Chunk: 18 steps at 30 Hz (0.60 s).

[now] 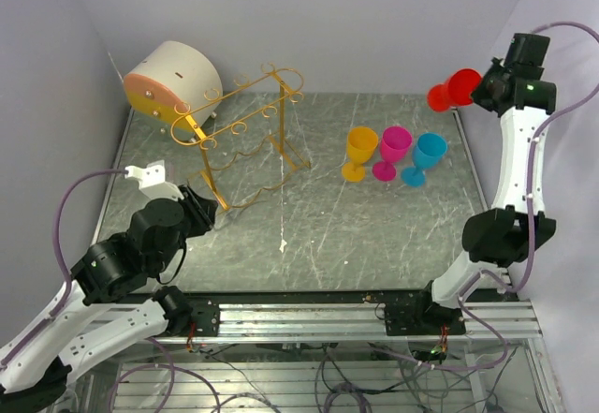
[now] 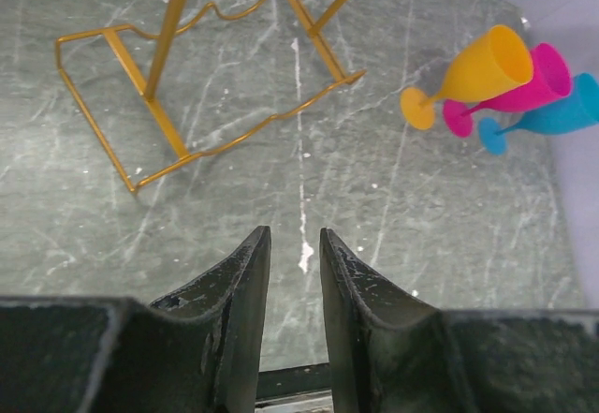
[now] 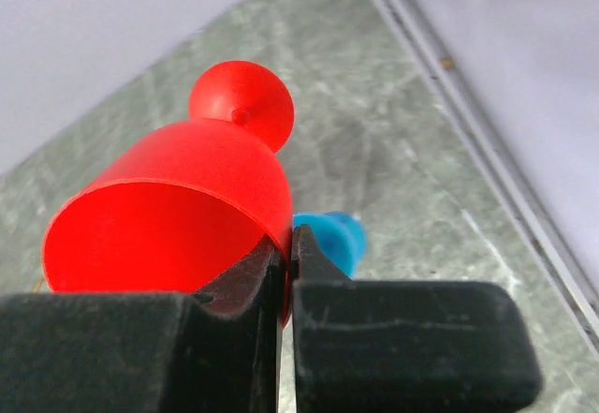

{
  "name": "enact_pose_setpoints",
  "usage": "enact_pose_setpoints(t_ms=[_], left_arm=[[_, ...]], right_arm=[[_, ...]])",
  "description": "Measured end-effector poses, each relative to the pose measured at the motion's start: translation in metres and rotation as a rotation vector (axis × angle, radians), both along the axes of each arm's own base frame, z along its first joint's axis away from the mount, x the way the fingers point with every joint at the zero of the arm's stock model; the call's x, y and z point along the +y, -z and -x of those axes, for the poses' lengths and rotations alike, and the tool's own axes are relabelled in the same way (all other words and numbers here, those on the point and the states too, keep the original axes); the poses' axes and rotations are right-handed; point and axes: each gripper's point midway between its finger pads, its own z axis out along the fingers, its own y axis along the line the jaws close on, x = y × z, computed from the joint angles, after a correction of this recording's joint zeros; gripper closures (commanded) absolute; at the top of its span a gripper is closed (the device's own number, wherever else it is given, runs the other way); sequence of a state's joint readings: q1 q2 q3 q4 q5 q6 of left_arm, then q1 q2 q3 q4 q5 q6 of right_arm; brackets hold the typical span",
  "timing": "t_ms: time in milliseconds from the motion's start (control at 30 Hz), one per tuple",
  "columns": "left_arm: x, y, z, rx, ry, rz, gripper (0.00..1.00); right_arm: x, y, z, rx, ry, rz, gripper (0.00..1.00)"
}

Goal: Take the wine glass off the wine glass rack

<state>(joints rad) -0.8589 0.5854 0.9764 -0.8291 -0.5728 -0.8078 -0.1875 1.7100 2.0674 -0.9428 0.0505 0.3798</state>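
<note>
The gold wire wine glass rack [image 1: 245,141] stands at the back left of the table with no glass on its rails; the left wrist view shows its base [image 2: 171,20]. A red wine glass [image 1: 454,90] is held in the air at the back right. My right gripper [image 1: 479,90] is shut on its rim [image 3: 178,207], one finger inside the bowl and one outside, at the jaws [image 3: 285,240]. My left gripper [image 1: 208,209] hovers near the rack's front corner. It is open, and only table shows between its fingertips [image 2: 292,235].
Yellow [image 1: 359,151], pink [image 1: 393,151] and blue [image 1: 426,155] wine glasses stand upright in a row right of centre, the blue one [image 3: 332,240] below the red glass. A cream drum with an orange face [image 1: 173,81] lies behind the rack. Walls enclose the back and sides.
</note>
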Motion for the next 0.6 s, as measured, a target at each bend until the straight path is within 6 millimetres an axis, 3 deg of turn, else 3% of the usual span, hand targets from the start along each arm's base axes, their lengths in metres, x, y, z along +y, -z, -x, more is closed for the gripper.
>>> enact_pose_setpoints(t_ms=[133, 233, 600], left_arm=[[0.010, 0.013, 0.001, -0.010, -0.015, -0.044, 0.62], [0.017, 0.014, 0.004, -0.028, -0.019, -0.051, 0.62], [0.025, 0.009, 0.009, -0.052, -0.026, -0.037, 0.62]], right_arm=[[-0.052, 0.042, 0.003, 0.086, 0.141, -0.024, 1.00], [-0.075, 0.081, 0.015, 0.181, 0.214, -0.036, 1.00], [-0.085, 0.180, 0.055, 0.426, 0.275, -0.032, 1.00]])
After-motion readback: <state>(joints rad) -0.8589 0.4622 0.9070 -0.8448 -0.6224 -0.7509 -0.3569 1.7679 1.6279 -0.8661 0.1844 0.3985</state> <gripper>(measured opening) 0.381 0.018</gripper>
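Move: My right hand already grips the red wine glass by its rim, high over the table. Its place at the end of the row lies about 26 cm below that hand, 4 cm back and 8 cm to the right. The blue glass stands some 26 cm below my right hand, 4 cm back and level sideways; the pink one is about 8 cm left of the blue. From my empty left hand, that place is roughly 21 cm ahead, 57 cm right and 20 cm below. I bring the red glass down some 18 cm with my right hand towards the free spot right of the blue glass, swinging about 8 cm right early on, then sinking and easing 5 cm back. My wrist tips the fingers steeper by about 25 degrees and turns a little clockwise; the pinch on the rim holds. My empty left hand drifts a couple of centimetres left. ##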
